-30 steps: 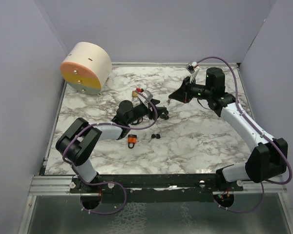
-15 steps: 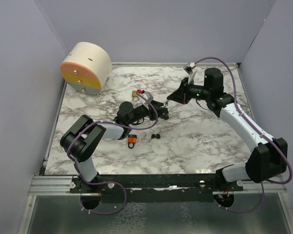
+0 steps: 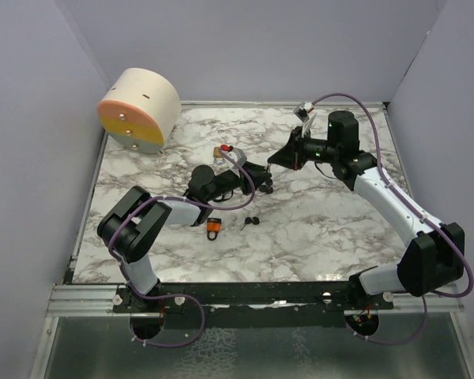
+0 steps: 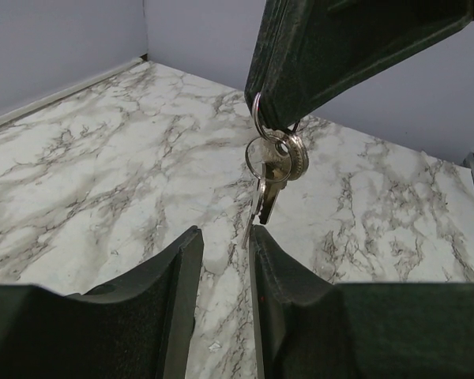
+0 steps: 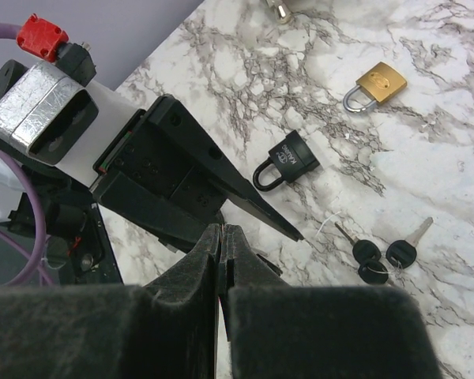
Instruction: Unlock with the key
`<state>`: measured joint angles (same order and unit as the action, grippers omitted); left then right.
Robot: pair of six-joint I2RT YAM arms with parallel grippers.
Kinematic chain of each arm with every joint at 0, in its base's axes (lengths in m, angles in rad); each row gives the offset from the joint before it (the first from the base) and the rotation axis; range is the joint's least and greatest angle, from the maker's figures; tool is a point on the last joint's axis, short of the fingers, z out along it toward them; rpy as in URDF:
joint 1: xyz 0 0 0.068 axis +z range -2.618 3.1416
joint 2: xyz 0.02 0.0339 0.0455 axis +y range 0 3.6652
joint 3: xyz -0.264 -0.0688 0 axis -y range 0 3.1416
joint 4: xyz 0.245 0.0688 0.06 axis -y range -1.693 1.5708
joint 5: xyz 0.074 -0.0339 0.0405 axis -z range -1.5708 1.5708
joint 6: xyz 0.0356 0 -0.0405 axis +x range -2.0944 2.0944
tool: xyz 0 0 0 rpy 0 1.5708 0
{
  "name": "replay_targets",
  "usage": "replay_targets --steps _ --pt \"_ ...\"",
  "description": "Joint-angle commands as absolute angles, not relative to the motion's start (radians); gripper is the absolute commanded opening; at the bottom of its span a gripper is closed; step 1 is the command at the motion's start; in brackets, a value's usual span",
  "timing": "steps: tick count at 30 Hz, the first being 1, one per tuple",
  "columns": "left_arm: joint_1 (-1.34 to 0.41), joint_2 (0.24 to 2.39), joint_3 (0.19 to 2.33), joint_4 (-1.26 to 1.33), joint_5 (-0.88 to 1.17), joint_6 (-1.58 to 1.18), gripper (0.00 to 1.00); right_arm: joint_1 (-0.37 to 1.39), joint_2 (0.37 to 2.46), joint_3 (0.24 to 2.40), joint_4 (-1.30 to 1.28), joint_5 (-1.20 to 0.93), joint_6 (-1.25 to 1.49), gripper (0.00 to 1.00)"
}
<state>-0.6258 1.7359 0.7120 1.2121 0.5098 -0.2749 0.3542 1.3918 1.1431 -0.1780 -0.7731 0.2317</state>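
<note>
My right gripper (image 3: 275,160) is shut on the ring of a bunch of silver keys (image 4: 272,162). In the left wrist view its fingers (image 4: 316,55) come down from above and the keys hang from them. The lowest key tip sits just above the gap of my left gripper (image 4: 225,233), against the right finger. My left gripper (image 3: 262,170) is open a little and empty. In the right wrist view my shut gripper (image 5: 221,230) hides the keys. A black padlock (image 5: 288,158) lies on the table beside my left gripper's fingers (image 5: 245,201).
An orange padlock (image 3: 213,227) lies at the front centre. Black-headed keys (image 3: 251,222) lie beside it. A brass padlock (image 3: 219,151) lies behind my left arm. A round cream and orange box (image 3: 138,109) stands at the back left.
My right gripper has shifted slightly left with the keys, closer over my left gripper. My left arm has barely moved.
</note>
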Motion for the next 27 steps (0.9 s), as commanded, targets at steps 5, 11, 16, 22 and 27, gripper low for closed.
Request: replay_targets --steps 5,11,16,22,27 --pt "-0.63 1.738 0.716 1.274 0.545 -0.277 0.24 0.372 1.396 1.155 -0.166 -0.789 0.23 0.01" --pt "-0.63 1.74 0.716 1.275 0.549 -0.277 0.12 0.374 1.395 1.158 -0.17 -0.775 0.229 0.01" --pt "-0.629 1.733 0.71 1.268 0.547 -0.279 0.0 0.374 1.396 1.154 -0.176 -0.755 0.229 0.01" --pt "-0.629 1.703 0.71 1.154 0.537 -0.226 0.0 0.374 1.393 1.155 -0.192 -0.696 0.23 0.01" --pt "-0.626 1.627 0.71 0.988 0.508 -0.182 0.0 0.373 1.391 1.162 -0.212 -0.6 0.238 0.01"
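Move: The silver keys hang from the ring in the right gripper, about 1 cm forward, 1 cm right and 2 cm above the left hand point, their lower ends between its open fingers. The right fingertips sit some 5 cm above that hand point, 1 cm forward and 1 cm right. The black-headed keys lie about 7 cm forward and level sideways, the black padlock 7 cm forward and 15 cm left, both roughly 18 cm below. From the right hand, the silver keys hang straight below, about 3 cm. Hold the left gripper where it is and shut its fingers from about one third open to fully closed, pinching the lower end of the hanging key blade, then let the left hand sink about 1 cm. Keep the right gripper clamped on the ring above, easing it forward and down by less than 1 cm at the close. ##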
